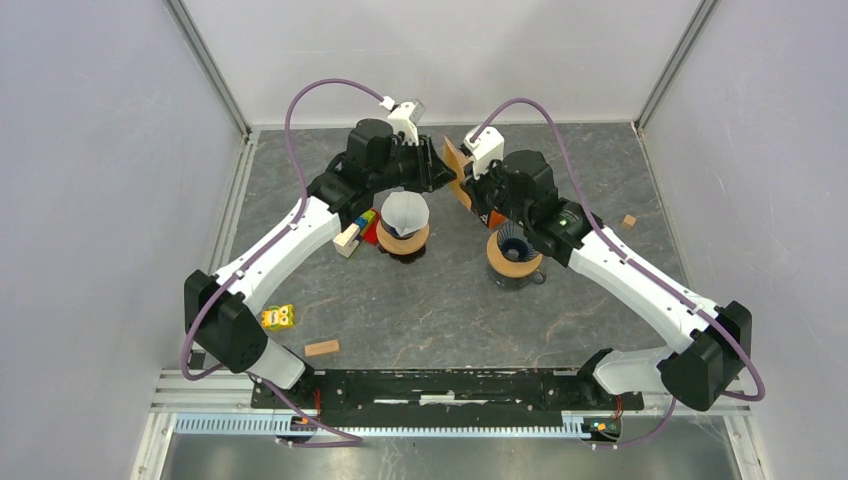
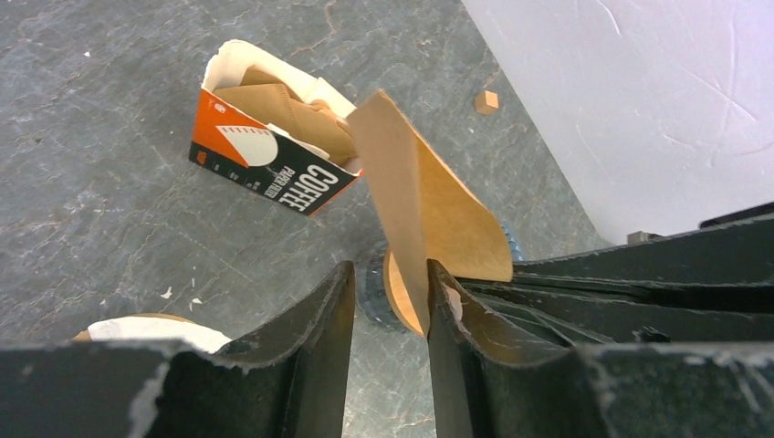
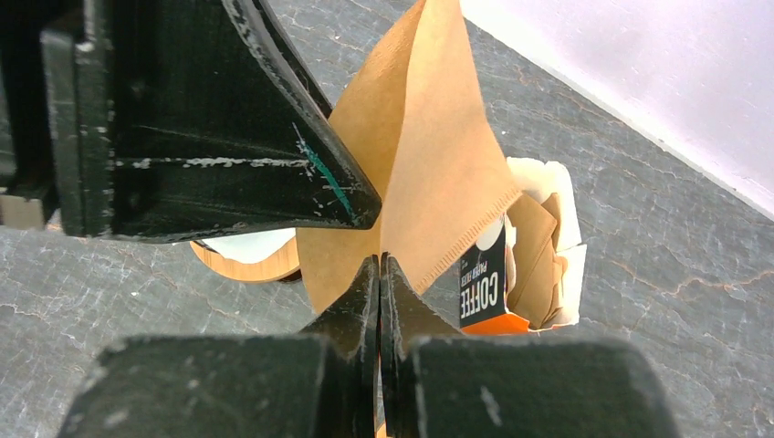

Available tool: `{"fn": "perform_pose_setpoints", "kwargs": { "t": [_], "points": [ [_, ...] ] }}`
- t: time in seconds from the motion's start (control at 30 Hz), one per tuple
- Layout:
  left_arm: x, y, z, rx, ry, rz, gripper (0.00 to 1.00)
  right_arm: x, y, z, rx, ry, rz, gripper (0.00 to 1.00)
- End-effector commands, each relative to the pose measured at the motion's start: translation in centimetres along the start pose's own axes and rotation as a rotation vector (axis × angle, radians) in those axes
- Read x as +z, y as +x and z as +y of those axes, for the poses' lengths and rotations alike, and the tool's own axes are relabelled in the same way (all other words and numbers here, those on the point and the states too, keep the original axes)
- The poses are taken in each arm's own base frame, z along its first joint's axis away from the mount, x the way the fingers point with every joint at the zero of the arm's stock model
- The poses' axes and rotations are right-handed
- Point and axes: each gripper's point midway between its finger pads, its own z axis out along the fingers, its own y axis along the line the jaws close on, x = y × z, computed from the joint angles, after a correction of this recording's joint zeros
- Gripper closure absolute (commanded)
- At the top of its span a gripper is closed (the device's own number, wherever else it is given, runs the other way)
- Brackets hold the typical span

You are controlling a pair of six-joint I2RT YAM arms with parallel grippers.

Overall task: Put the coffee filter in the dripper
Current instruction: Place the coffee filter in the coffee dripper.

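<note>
A brown paper coffee filter [image 1: 456, 163] hangs in the air at the back middle, where both arms meet. My right gripper [image 3: 379, 265] is shut on its lower edge. My left gripper [image 2: 391, 274] is open around the filter's [image 2: 429, 201] other edge; the paper lies against one finger, with a gap to the other. The dripper [image 1: 514, 255], with a wooden collar and blue ribbed cone, stands empty below the right arm. Its collar [image 2: 397, 297] shows beneath the filter in the left wrist view.
A second dripper [image 1: 404, 225] holding a white filter stands left of the empty one. An open orange-and-black filter box [image 2: 274, 164] lies on the grey slate. Coloured blocks [image 1: 357, 230], a yellow toy [image 1: 277, 317] and wood blocks [image 1: 321, 348] [image 1: 629, 221] lie about.
</note>
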Motion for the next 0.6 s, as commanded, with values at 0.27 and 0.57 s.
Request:
{"fn": "perform_pose_setpoints", "kwargs": {
  "t": [0.27,0.57],
  "points": [
    [0.8,-1.8,-0.5,0.030,0.017,-0.031,0.60,0.0,-1.6,0.0,0.009,0.010,-0.044,1.00],
    [1.2,-1.3,-1.0,0.007,0.051,-0.015,0.98,-0.4,-1.4,-2.4,-0.037,0.139,-0.030,1.00]
  ]
}}
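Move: The coffee filter hangs right at my half-open left fingertips, its middle about 1 cm ahead, 1 cm to the right and 1 cm above them. From my right hand, which already pinches it, that middle is about 1 cm ahead, 1 cm left and 2 cm up. From my left hand the empty dripper sits some 8 cm back, 13 cm right and 12 cm lower; the filter box 7 cm ahead, 7 cm right, 17 cm below; the white-lined dripper 5 cm back, 10 cm left, 12 cm below. I sink my left hand about 1 cm along the paper while edging just under 1 cm forward, then ease a little to the right as I shut the fingers from nearly half open to almost closed, pinching one wall of the filter. My right hand keeps its closed grip on the paper and nearly stays in place. ##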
